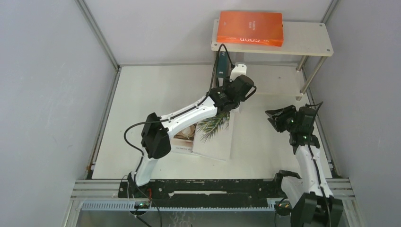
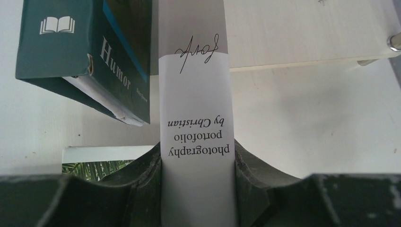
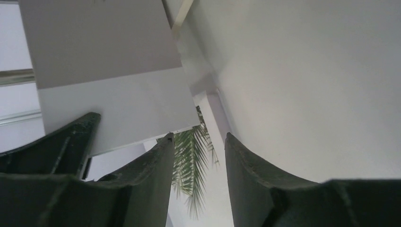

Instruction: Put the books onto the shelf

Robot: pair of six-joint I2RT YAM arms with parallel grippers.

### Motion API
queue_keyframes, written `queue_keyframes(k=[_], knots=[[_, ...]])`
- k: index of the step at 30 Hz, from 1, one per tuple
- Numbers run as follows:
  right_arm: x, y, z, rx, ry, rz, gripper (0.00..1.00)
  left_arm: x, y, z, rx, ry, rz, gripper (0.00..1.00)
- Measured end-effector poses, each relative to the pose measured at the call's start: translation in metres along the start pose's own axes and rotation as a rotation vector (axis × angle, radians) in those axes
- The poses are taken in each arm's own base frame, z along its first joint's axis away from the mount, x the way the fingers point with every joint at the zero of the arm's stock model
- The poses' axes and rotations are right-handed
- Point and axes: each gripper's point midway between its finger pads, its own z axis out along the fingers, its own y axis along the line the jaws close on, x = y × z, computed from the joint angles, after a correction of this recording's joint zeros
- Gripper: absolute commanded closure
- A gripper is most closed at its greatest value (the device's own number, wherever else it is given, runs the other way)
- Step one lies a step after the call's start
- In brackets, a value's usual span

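Observation:
An orange book point(image 1: 249, 27) lies flat on the top board of the shelf point(image 1: 307, 40). My left gripper point(image 1: 236, 78) is shut on the spine of a grey-white book point(image 2: 196, 109), held upright at the shelf's left end. Just left of it a dark teal book point(image 2: 94, 61) stands on edge, tilted. On the table lies the palm-leaf book point(image 1: 215, 130), and beside it, partly under my left arm, the coffee-cup book point(image 1: 184, 137). My right gripper point(image 1: 275, 118) hovers open right of them, with nothing between its fingers point(image 3: 156, 170).
The shelf's metal legs point(image 1: 309, 75) stand at the far right, close to the right wall. Grey walls enclose the table on the left, back and right. A black cable point(image 1: 224, 54) loops up by the left gripper.

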Motion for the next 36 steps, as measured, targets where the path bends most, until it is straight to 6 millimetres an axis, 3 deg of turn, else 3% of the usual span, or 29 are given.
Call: queue_keyframes(k=[6,9,18,25,36], knots=[[-0.009,0.018,0.028,-0.053,0.059,0.025,0.76,-0.004,0.011,0.013,-0.031,-0.006,0.019,0.76],[-0.016,0.031,0.041,-0.089,0.080,0.031,0.83,-0.011,0.017,0.020,-0.048,-0.018,0.011,0.76],[-0.022,0.069,0.081,-0.180,0.157,0.014,0.93,-0.026,0.023,0.042,-0.080,-0.060,-0.001,0.73],[-0.019,0.074,0.117,-0.211,0.230,0.039,1.00,-0.024,0.024,0.059,-0.098,-0.076,0.010,0.71],[-0.017,0.091,0.164,-0.284,0.330,0.029,1.00,-0.027,0.030,0.074,-0.124,-0.104,0.025,0.54]])
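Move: Clamped in the left hand, the photography portfolio book is bound for the lower shelf slot, about 17 cm ahead, 2 left and 8 below. The standing Humor book is roughly 18 cm ahead and 8 left; the palm book lies about 8 cm back, 15 left and 20 lower. From the right hand, the held portfolio's middle is some 18 cm ahead and 9 left, about level in height. Feeding the portfolio into the shelf's lower bay alongside the Humor book, the left hand keeps its grip and goes forward about 8 cm, turning only slightly counter-clockwise. The right hand sweeps some 18 cm forward and 5 cm left towards the portfolio's right cover, rising 2 cm and sinking again, yawing about 20 degrees counter-clockwise and rolling its left side up while its half-open fingers shut empty. ##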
